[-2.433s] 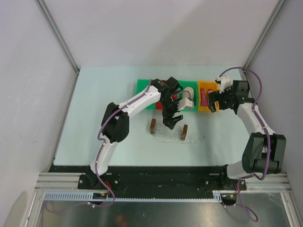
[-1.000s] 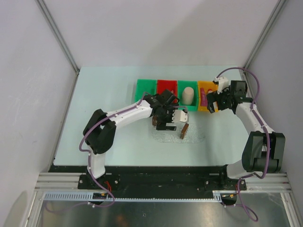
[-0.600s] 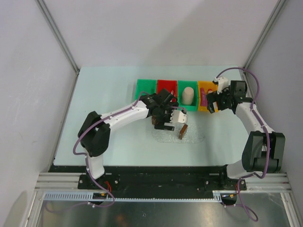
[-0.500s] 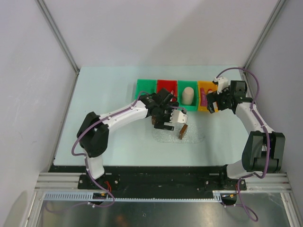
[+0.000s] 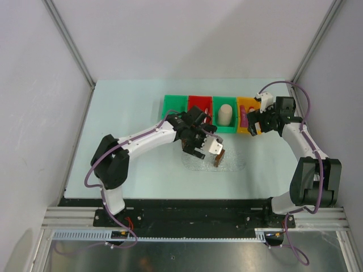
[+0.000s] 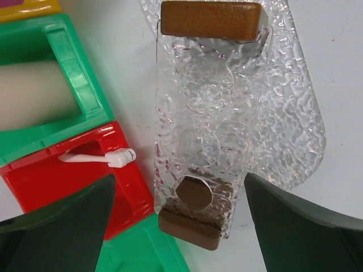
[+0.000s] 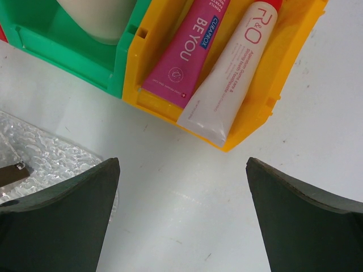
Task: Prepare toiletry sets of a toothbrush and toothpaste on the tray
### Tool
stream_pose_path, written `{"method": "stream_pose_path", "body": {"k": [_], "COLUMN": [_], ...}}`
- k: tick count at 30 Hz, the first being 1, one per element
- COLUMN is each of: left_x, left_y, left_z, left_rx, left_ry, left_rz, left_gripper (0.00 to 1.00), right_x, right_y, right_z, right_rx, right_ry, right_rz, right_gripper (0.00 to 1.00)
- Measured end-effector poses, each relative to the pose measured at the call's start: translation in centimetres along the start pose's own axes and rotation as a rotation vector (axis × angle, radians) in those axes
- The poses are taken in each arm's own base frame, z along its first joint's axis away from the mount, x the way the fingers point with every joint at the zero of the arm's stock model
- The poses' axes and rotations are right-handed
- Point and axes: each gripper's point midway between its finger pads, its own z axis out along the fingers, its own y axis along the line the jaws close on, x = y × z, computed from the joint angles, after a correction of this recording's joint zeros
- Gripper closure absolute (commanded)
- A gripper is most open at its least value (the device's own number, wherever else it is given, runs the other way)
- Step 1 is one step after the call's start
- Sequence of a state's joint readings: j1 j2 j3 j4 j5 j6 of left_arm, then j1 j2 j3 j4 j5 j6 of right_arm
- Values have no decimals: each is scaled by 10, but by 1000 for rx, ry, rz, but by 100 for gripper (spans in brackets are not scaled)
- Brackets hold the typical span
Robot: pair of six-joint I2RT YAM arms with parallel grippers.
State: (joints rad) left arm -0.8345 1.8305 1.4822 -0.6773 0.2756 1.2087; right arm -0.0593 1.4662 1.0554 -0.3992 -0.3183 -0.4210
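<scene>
The clear tray stands on a bumpy mat on the table with a brown block at each short end. My left gripper [image 6: 178, 190] hangs open above its nearer block [image 6: 190, 226], holding nothing. A white toothbrush [image 6: 96, 157] lies in the red bin [image 6: 39, 187], its head towards the tray. In the top view the left gripper [image 5: 198, 150] covers the tray's [image 5: 229, 165] left end. My right gripper [image 7: 181, 164] is open over bare table, just short of the yellow bin [image 7: 283, 68], which holds the magenta toothpaste [image 7: 187, 51] and a white tube [image 7: 232, 73].
Four bins stand in a row behind the tray: green [image 5: 174, 105], red [image 5: 198, 102], green with a beige cup [image 5: 225, 113], and yellow [image 5: 247, 113]. The enclosure's walls stand on three sides of the table.
The left arm came down from over the bins to the tray's left end, then turned its wrist a good way in the last second. The right arm has stayed put.
</scene>
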Motion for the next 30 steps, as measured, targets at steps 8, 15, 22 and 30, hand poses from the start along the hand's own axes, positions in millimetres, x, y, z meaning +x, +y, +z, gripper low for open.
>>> {"method": "stream_pose_path", "body": {"k": [8, 15, 22, 30], "left_x": [1, 14, 21, 27], "left_y": [0, -14, -14, -18], "left_z": [3, 25, 39, 46], "left_rx": [8, 74, 99, 122], "left_ry": [2, 25, 36, 46], "left_rz": [38, 28, 21, 10], "left_gripper": [0, 0, 0, 0], "right_x": [-1, 1, 2, 2], "right_y": [6, 10, 8, 8], "right_z": [2, 6, 6, 7], "right_rx": [-12, -24, -15, -12], "right_ry": [1, 13, 18, 19], "right_rz": [-13, -18, -20, -23], "right_gripper": [0, 0, 0, 0]}}
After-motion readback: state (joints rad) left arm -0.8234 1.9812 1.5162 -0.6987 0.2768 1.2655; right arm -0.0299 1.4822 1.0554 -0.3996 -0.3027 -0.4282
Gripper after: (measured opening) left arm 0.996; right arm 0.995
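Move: The clear holder with the brown end blocks lies almost right under my left hand, its middle about 2 cm to the right and some 7 cm below. The textured tray beneath it is centred some 4 cm back and 6 cm right. The toothbrush in the red crate lies roughly 12 cm ahead and 2 cm right. From my right hand the holder is about 20 cm left, 8 cm back and 8 cm below. I hover a moment, then sink my left hand about 5.5 cm, nearly straight down onto the clear holder, fingers kept wide open, one along its front edge and one along its back. The wrist hardly turns, only some 5 degrees. Whether the pads touch the edges yet can't be seen. ##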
